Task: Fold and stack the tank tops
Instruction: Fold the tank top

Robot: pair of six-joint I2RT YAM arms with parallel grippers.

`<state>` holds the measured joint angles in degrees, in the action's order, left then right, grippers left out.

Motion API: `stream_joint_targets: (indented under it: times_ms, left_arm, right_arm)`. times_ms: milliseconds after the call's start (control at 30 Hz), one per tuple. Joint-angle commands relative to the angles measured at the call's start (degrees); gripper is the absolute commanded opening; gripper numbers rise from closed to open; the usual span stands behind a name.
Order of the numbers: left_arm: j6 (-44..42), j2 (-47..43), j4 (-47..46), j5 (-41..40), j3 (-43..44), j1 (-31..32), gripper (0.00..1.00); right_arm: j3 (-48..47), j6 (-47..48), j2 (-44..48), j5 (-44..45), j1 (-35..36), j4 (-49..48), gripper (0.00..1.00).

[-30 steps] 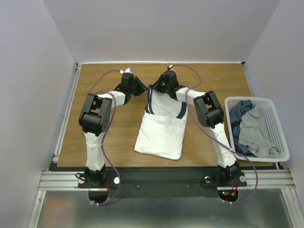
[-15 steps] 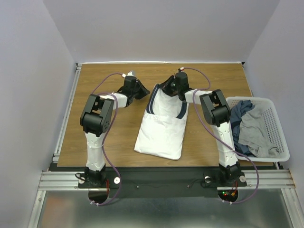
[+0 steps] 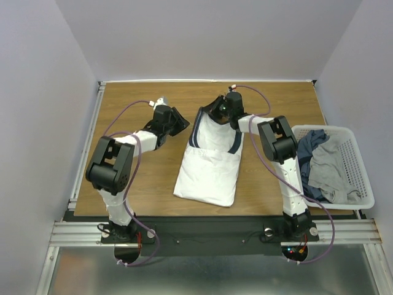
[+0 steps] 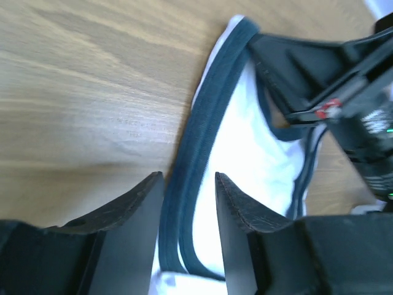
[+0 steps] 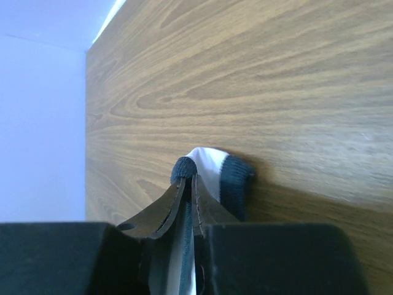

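A white tank top with navy-edged armholes lies spread out flat in the middle of the table, straps toward the far side. My right gripper is at its far strap. In the right wrist view the right gripper is shut on the navy-edged strap, low against the wood. My left gripper sits just left of the top's far left corner. In the left wrist view the left gripper is open, and the navy edge runs loose through the gap. A grey tank top and a dark blue one lie in the basket.
A white plastic mesh basket stands at the table's right edge, close to my right arm's elbow. Bare wooden tabletop lies left of the white top and beyond it, up to the back wall. A metal rail runs along the near edge.
My left gripper has opened, let go of the left strap and moved a little toward the near edge. The right gripper shifted slightly right with its strap and then stayed put.
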<state>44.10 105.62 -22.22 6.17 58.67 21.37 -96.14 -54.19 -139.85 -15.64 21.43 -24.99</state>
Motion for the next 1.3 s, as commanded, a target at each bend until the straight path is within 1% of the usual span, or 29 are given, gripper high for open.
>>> stream_joint_targets:
  times_ms: [0,33,100,167,200,267,300,333,400,533,567,633,667,767,800,833,867,900,933,967,1000,1033,1067,1100,1267]
  left_arm:
    - [0.2,-9.4,0.9,-5.7,-3.3,0.0,0.51]
    - [0.2,-10.3,2.1,-7.6,-3.7,0.0,0.51]
    - [0.3,-13.3,3.9,-9.5,-5.7,0.2,0.52]
    - [1.7,-16.2,5.7,-11.3,-8.5,0.3,0.52]
    - [2.0,-17.3,6.0,-11.8,-9.5,0.3,0.52]
    - [2.4,-19.3,7.0,-12.7,-12.5,0.5,0.52]
    - [2.4,-21.7,8.8,-13.8,-13.6,0.7,0.52]
    - [2.4,-23.0,9.2,-14.3,-14.7,0.9,0.52]
    - [3.4,-26.8,10.3,-14.8,-18.6,1.0,0.54]
    - [4.8,-32.1,12.5,-15.0,-23.9,1.9,0.55]
    - [5.7,-34.4,14.4,-15.8,-25.9,2.5,0.55]
    - [7.0,-36.9,16.1,-16.8,-28.0,3.3,0.55]
    - [7.7,-38.9,18.2,-17.4,-29.8,3.8,0.55]
    - [9.6,-41.4,21.5,-17.5,-31.7,4.9,0.55]
    - [10.1,-43.0,23.8,-17.6,-32.4,5.7,0.55]
    - [11.5,-43.9,24.8,-17.5,-32.7,8.0,0.54]
    - [12.3,-45.6,26.8,-17.8,-33.2,9.2,0.54]
    - [12.9,-46.2,28.1,-17.9,-33.2,11.7,0.54]
    - [13.6,-46.6,29.3,-18.1,-33.1,12.6,0.54]
    - [15.0,-47.5,32.0,-18.5,-32.8,14.6,0.54]
    - [15.4,-48.0,32.9,-18.3,-32.9,14.6,0.54]
    - [15.8,-48.2,33.9,-18.0,-33.0,15.5,0.54]
    - [16.2,-48.7,34.4,-17.8,-33.4,16.0,0.54]
    - [16.6,-49.6,35.2,-16.7,-34.1,16.4,0.54]
    - [16.7,-51.3,39.3,-15.1,-35.6,17.7,0.54]
  right_arm:
    - [1.8,1.8,4.8,2.0,-0.8,-3.6,0.17]
    - [2.4,2.1,5.6,3.3,-0.9,-3.3,0.23]
    - [4.4,2.3,7.8,4.6,-1.0,-2.1,0.23]
    - [5.2,2.9,9.3,6.7,-1.0,-0.8,0.27]
    - [5.9,3.2,10.8,7.5,-1.0,1.3,0.32]
    - [6.8,3.9,12.8,9.0,-1.0,2.7,0.36]
    - [7.2,4.9,13.9,9.7,-1.0,4.0,0.39]
    - [7.5,5.7,16.1,10.7,-1.0,6.7,0.46]
    - [8.5,7.0,19.2,13.0,-1.0,10.1,0.52]
    - [10.8,8.4,23.7,15.2,-1.0,17.7,0.52]
    - [14.7,8.4,27.8,15.2,-0.9,18.7,0.52]
    - [20.2,8.7,32.8,15.3,-0.3,20.1,0.52]
    - [25.4,9.4,37.7,16.9,0.2,21.1,0.52]
    - [33.7,10.5,46.0,19.5,3.5,24.8,0.52]
    - [38.9,10.4,51.8,20.3,4.7,26.7,0.52]
    - [41.9,10.3,54.5,20.6,6.3,29.1,0.52]
    - [46.8,9.4,60.3,20.7,8.2,30.3,0.52]
    - [49.6,8.7,62.8,20.7,9.2,33.1,0.52]
    - [51.7,7.9,65.9,20.9,10.2,34.7,0.51]
    - [55.8,6.0,70.7,21.8,12.6,38.2,0.51]
    - [55.9,4.8,70.8,21.6,12.6,38.3,0.51]
    - [59.5,3.5,75.6,21.3,14.8,41.3,0.51]
    - [61.3,2.3,77.4,21.0,15.8,42.6,0.51]
    - [63.9,-0.1,81.3,20.7,18.0,45.6,0.50]
    - [67.7,-5.4,87.1,21.1,23.9,52.8,0.50]
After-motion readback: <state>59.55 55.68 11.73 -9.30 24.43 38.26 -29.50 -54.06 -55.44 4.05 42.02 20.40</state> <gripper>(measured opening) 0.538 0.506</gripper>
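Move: Nearest the robot, the tank top's two near corners are next: the near-left one lies about 31 cm back, 5 cm left and 7 cm below the left hand, the near-right one some 46 cm back, 11 cm right and 3 cm below the right hand. The left strap's end is at the right fingertips; from that hand, the right strap's end lies about 13 cm right, 2 cm back and 3 cm below. Letting go of the left strap's end, the right hand opens halfway while easing right, lifts some 10 cm, then swings back about 39 cm over the tank top, sinking and tipping its fingers down towards the near-right corner. The left hand, still half open, rises slightly leftward, then draws back some 24 cm along the left side towards the near-left corner, lowering and tipping down. ##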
